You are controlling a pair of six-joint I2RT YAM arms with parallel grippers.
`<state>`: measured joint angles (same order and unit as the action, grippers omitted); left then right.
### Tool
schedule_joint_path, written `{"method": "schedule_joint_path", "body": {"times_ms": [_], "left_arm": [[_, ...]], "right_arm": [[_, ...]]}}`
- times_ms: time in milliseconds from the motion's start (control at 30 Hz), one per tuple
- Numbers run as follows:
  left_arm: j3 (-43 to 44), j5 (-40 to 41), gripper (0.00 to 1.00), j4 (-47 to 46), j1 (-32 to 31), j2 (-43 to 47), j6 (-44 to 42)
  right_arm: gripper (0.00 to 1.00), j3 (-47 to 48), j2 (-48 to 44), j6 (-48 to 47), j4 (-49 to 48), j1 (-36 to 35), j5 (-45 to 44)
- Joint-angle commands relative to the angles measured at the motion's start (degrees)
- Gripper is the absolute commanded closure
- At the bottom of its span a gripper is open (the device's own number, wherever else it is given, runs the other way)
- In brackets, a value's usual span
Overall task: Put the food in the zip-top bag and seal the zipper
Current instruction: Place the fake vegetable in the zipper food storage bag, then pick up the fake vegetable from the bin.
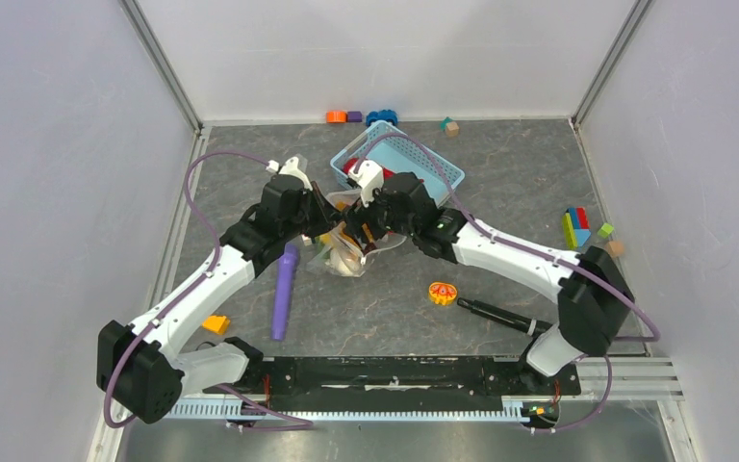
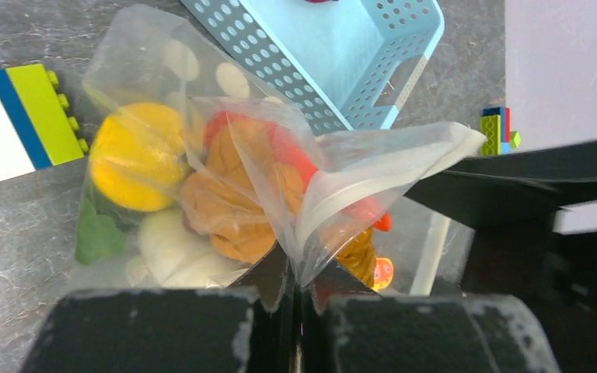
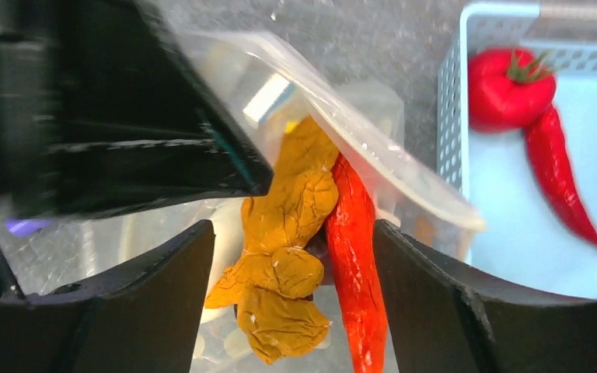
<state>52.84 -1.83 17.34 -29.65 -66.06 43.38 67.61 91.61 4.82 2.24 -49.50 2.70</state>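
Observation:
The zip-top bag [image 2: 148, 85] lies on the table beside the basket and shows in the top view [image 1: 348, 258]. It holds a yellow pepper [image 2: 134, 155], a white egg [image 2: 172, 245], a crumpled orange food [image 2: 225, 214] and a red chili [image 3: 355, 249]. My left gripper [image 2: 299, 276] is shut on the bag's mouth edge, next to the zipper strip [image 2: 350, 194]. My right gripper [image 3: 291, 237] is open at the bag's mouth, with the orange food [image 3: 288, 233] and the chili between its fingers. A red tomato [image 3: 511, 81] and a second chili [image 3: 561, 183] lie in the basket.
The light-blue basket [image 1: 421, 159] stands behind the bag. A purple stick [image 1: 286, 289] lies left of it, with an orange disc [image 1: 442, 293] and a black pen [image 1: 496, 315] in front. Blocks lie along the far wall [image 1: 358, 116], at the right [image 1: 577, 229], and near the bag [image 2: 19, 120].

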Motion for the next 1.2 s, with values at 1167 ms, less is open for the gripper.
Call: {"method": "schedule_joint_path", "body": {"times_ms": [1167], "left_arm": [[9.28,26.61,0.98,3.38,0.73,7.22,-0.75]], "right_arm": [[0.02,27.5,19.43,-29.45,10.93,26.14,17.13]]}}
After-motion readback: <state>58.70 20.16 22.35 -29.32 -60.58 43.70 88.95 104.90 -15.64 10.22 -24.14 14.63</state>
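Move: From the right hand, low in the bag's mouth with its fingers already clear of the orange food just below them, the red chili in the basket lies about 17 cm ahead, 10 cm to the right and 9 cm lower. The tomato lies about 18 cm straight ahead of this hand, some 6 cm below. From the left hand, holding the bag's rim, the chili is roughly 14 cm ahead, 15 cm right and 12 cm down. The left fingers keep their pinch on the bag's rim and carry it about 7 cm left and 6 cm up, turning some 20 degrees counter-clockwise. The right hand finishes opening, climbs some 14 cm out of the bag while easing slightly back, then swings forward and right over the basket and sinks about 11 cm towards the chili, wide open and touching nothing. ##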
